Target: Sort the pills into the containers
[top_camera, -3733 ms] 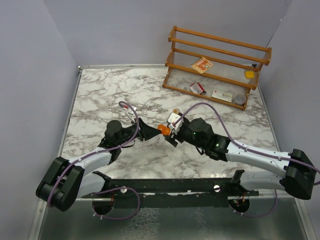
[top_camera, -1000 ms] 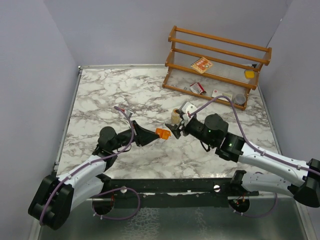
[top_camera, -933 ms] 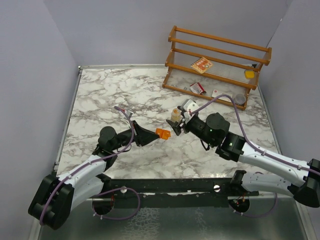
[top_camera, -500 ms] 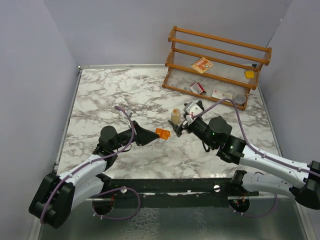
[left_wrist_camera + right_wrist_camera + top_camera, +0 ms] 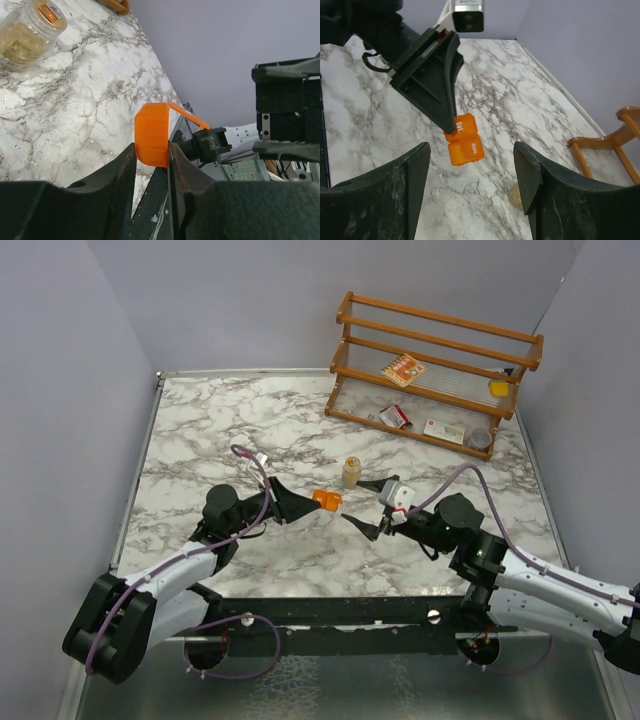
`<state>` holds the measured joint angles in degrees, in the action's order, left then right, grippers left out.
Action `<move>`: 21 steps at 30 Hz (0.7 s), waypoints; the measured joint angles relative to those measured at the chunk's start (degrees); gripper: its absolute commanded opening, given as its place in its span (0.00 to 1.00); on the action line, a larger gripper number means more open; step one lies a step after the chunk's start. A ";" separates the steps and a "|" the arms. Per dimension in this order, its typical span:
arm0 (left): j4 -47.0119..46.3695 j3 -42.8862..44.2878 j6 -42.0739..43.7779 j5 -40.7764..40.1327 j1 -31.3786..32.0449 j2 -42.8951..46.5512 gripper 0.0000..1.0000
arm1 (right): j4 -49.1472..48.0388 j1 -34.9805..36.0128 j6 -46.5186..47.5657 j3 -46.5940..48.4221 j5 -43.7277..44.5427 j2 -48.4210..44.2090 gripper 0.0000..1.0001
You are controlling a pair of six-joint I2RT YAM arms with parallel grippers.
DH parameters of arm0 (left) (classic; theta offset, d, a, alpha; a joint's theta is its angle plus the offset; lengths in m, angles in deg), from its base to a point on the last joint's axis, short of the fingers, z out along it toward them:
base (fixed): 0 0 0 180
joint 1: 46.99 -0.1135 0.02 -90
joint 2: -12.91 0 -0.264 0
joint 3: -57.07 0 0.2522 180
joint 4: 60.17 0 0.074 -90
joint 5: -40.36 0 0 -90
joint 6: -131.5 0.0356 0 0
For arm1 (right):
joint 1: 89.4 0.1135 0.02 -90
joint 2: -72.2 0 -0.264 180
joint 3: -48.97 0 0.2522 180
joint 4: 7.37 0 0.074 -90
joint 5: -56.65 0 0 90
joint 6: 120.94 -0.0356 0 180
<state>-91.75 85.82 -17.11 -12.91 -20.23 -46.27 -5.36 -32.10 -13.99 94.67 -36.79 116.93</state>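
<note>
My left gripper [image 5: 314,503] is shut on the tiny orange box [image 5: 328,501], which it holds well above the marble near the table's middle. In the left wrist view the box [image 5: 152,134] is pinched between the two black fingers, its lid ajar. The clear jar [image 5: 351,472] with tan-yellow contents stands upright on the marble just beyond, free of both grippers. My right gripper [image 5: 362,505] is open, empty, and faces the box from the right. In the right wrist view the box [image 5: 465,141] lies between its spread fingers, well ahead of them. No loose pills show.
A wooden rack [image 5: 440,350] stands at the back right. It carries red-and-white packets [image 5: 402,371], a grey round tin [image 5: 479,438] and a small yellow item [image 5: 498,388]. Grey walls close in the marble table [image 5: 220,430] on three sides.
The right gripper drew back toward the near right. The left gripper still holds the orange box, shifted slightly.
</note>
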 measured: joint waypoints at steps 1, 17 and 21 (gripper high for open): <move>-0.02 0.44 -0.42 0.04 0.00 -0.61 0.00 | 0.00 0.02 0.11 -0.02 -1.49 0.72 0.67; -0.02 2.03 -3.93 2.71 0.00 -3.45 0.00 | -0.15 0.02 0.52 -0.04 -6.97 6.75 0.45; 0.00 2.03 -4.50 3.06 0.00 -3.43 0.00 | -0.39 0.02 0.55 -0.04 -7.17 7.98 0.42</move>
<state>-91.75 87.85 -21.61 -9.85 -20.23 -49.70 -5.75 -32.08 -13.44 94.63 -43.96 124.91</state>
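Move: The open orange container, still pinched by the left fingers, lies about 6 cm to the left of the right hand, 1 cm farther out and some 5 cm lower. The left fingertips holding it are about 9 cm to the right hand's left, level with it fore and aft and 5 cm below. The pill jar stands on the table roughly 11 cm ahead, 2 cm left and 17 cm below the right hand. From the left hand, the container sits about 3 cm to the right and 1 cm ahead, at its own height. The right hand comes back in on the open orange container, sinking about 4 cm while shifting some 3 cm to the left, with a slight early draw back towards its base, and its fingers narrow from wide to about half open without shutting. Its wrist dips and swings a little counter-clockwise, under 10 degrees, bringing the two tips close to the lid end with no sure touch, while the left hand keeps its pinch on the container and holds nearly still. ##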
